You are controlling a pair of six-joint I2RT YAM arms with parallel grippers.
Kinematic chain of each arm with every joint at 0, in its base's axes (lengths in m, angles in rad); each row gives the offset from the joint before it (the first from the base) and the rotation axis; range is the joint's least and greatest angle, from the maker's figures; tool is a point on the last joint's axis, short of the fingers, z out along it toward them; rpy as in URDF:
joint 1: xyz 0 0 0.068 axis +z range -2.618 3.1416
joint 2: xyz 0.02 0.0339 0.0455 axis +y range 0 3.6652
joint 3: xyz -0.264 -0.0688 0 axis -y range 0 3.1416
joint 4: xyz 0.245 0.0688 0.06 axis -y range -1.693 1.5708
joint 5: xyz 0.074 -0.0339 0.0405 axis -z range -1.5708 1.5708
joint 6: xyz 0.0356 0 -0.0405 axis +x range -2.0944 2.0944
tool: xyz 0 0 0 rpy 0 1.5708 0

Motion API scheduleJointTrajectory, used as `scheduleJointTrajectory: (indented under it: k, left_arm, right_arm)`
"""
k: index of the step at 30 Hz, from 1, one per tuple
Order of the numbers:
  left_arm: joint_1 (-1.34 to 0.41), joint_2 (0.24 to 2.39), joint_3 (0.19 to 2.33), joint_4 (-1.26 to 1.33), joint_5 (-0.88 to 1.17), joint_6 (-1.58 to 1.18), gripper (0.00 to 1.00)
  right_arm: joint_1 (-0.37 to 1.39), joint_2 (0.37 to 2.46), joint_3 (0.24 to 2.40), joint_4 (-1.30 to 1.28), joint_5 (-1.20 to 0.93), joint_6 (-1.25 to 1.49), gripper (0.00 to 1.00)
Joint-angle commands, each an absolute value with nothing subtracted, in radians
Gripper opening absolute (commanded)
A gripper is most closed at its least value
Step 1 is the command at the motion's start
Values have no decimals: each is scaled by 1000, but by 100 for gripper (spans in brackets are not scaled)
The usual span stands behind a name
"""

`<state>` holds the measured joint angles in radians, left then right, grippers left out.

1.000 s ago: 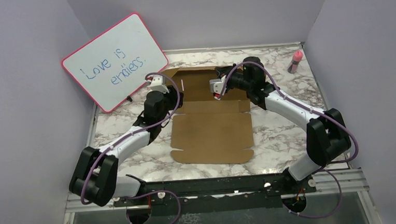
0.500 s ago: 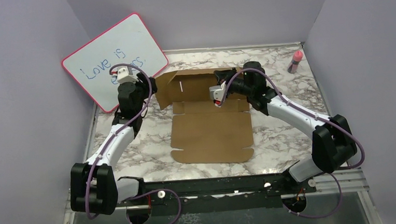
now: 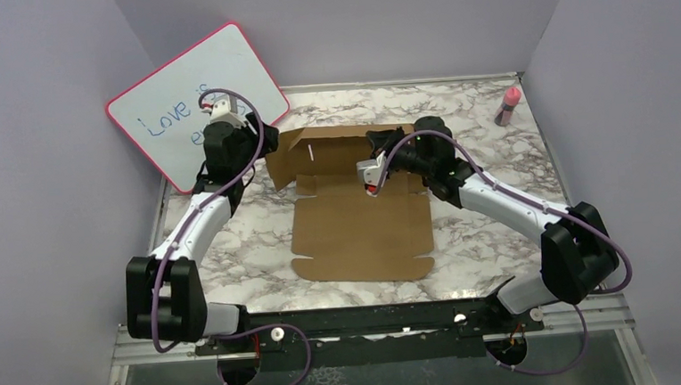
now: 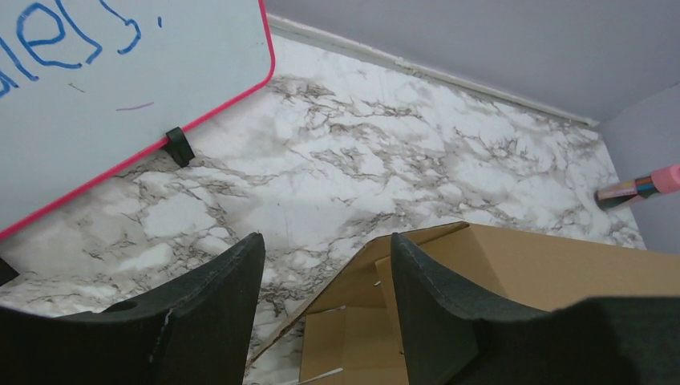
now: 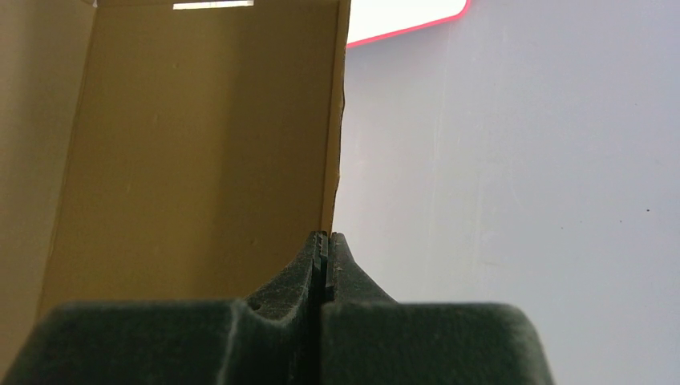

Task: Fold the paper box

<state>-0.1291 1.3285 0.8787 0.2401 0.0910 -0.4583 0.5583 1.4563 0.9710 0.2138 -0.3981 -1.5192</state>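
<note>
The paper box point(image 3: 361, 227) is a brown cardboard sheet lying flat mid-table, with its rear panel point(image 4: 521, 265) tilted up and a side flap folded at the back left corner. My left gripper point(image 3: 259, 153) hangs open just left of that corner. In the left wrist view nothing lies between the tips of the left gripper point(image 4: 325, 241). My right gripper point(image 3: 371, 168) reaches over the rear panel from the right. Seen from the right wrist, the right gripper point(image 5: 325, 234) is shut, its tips meeting the edge of a cardboard panel point(image 5: 200, 160). Whether they pinch it does not show.
A pink-framed whiteboard point(image 3: 193, 99) leans against the back left wall, close behind my left wrist. A pink-capped marker point(image 3: 509, 104) stands at the back right corner. Grey walls enclose the marble table point(image 3: 491, 228) on three sides.
My left arm has swung left and back, away from the box's left rear corner, and its jaws have opened wider. My right gripper has shifted slightly forward, still shut.
</note>
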Motion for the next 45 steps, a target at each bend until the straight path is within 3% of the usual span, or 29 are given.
scheduleJointTrajectory:
  k: [1,8,23,45]
  left_arm:
    - [-122,1404,932,205,181,-428,61]
    - [-120,1459,960,197,299,-434,56]
    - [-160,1370,876,134,372,-478,27]
    - [-307,1282,788,47,226,-480,26]
  right_arm:
    - [574,1427,955,204,-362,-1529,1]
    - [575,1429,944,199,-349,-1525,1]
    - [578,1476,935,236,-347,-1511,1]
    - [642,1445,854,213,-270,-1514,1]
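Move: Just below and behind the open left fingers stands the paper box's splayed left side flap, its middle about 7 cm back, 4 cm to the right and 9 cm down. The top strip's middle is about 17 cm right of the left hand, level in reach, 3 cm lower; the floor panel lies some 20 cm right, 24 cm back and 22 cm down. From the right hand, which already pinches the top strip's edge, that flap is about 21 cm left, 3 cm back and 10 cm down. Dipping about 5 cm over the left side flap, the left hand then draws right and back towards the box, ending some 8 cm right and 6 cm back, tipping down a little and turning clockwise about 15 degrees. Its fingers narrow to a small gap astride the flap's near edge. The right hand keeps its pinch on the top strip and sinks about 3 cm. ##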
